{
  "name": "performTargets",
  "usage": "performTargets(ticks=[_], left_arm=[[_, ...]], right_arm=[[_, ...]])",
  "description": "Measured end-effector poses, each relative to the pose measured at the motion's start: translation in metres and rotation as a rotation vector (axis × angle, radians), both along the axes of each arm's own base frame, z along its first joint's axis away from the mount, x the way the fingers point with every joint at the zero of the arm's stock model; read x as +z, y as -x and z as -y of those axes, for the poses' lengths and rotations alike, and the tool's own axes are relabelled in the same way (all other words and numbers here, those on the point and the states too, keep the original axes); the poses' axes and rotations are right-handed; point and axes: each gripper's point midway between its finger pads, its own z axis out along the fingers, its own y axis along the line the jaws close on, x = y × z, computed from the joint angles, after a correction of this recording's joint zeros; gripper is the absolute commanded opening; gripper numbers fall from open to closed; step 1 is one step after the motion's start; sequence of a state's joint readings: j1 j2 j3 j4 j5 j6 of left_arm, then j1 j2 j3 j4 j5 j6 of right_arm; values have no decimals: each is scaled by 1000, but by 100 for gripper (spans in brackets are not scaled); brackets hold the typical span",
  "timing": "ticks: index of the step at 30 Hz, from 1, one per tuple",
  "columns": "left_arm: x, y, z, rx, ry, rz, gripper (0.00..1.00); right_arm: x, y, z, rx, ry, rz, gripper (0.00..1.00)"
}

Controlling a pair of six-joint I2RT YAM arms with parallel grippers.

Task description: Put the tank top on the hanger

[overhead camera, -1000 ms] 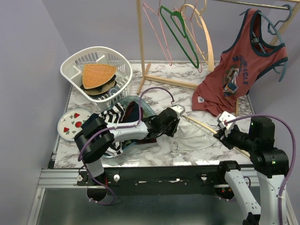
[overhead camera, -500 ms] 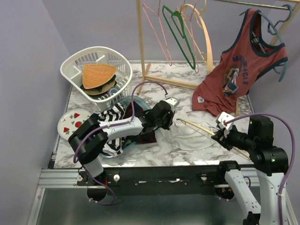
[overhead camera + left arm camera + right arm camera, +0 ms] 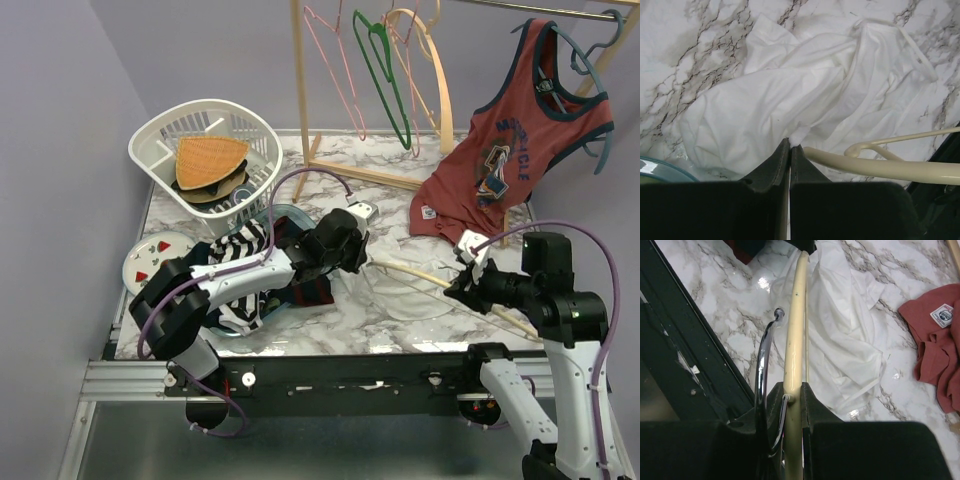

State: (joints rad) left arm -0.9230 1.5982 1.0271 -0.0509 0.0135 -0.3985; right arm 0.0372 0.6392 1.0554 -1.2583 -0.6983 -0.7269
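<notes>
The white tank top [image 3: 412, 292] lies crumpled on the marble table, and also shows in the left wrist view [image 3: 790, 95] and the right wrist view [image 3: 842, 335]. My left gripper [image 3: 365, 264] [image 3: 790, 143] is shut on a pinch of its near-left edge. The cream hanger [image 3: 425, 273] [image 3: 794, 325] lies across the tank top, its free end [image 3: 880, 168] just right of the left fingertips. My right gripper [image 3: 463, 287] [image 3: 793, 388] is shut on the hanger's bar beside its metal hook [image 3: 765, 347].
A glass bowl [image 3: 290, 215] of striped and dark clothes sits under my left arm. A strawberry plate [image 3: 155, 263] and a white basket [image 3: 205, 150] stand at the left. A wooden rack [image 3: 300, 100] holds a green hanger [image 3: 385, 75]. A red tank top [image 3: 515, 150] hangs at right.
My left gripper closed on the tank top's edge and rose a little. My right gripper held the hanger nearly still over the fabric.
</notes>
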Motion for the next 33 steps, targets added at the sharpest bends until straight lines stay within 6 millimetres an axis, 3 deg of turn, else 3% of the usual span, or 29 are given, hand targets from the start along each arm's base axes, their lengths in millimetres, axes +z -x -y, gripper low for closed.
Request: performTargets(ticks=[6,16,24,30,33], left_arm=[[31,3,0,-5,64,35,7],[50,11,1,-37,107,35,8],[89,20,7,-92,178,52,9],[109,24,12,-136,205,65,12],[111,27,10,-151,200,67,20]], right_arm=[[-2,-6,-5,22,-23,-38,1],[-16,-23,-12,57,-48,-85,1],[-19,-33,-24,148,-95,-115,1],[-11,-38,-31,209,-126,-92,1],[-5,-39,-33,226,-134,-70,1]])
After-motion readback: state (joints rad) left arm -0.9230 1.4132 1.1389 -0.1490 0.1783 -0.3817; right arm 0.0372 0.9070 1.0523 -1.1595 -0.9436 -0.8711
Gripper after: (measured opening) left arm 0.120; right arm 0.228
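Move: The left gripper already pinches an edge of the white tank top, with the left end of the wooden hanger about 3 cm to its right and roughly level. The white body of the tank top lies some 9 cm to the right and 6 cm below, and the blue tub about 22 cm to the left. From the right gripper, which holds the hanger, that pinched edge is some 19 cm left, 10 cm ahead and 8 cm lower; the red top's hem is about 25 cm straight ahead. Bring the left gripper up about 11 cm, easing slightly back and rolling its right side up some 10 degrees, still pinching the edge of the white tank top. Meanwhile push the hanger with the right gripper about 5 cm forward and left, turning it counter-clockwise as you go, so that its left end passes in beneath the left fingers. ##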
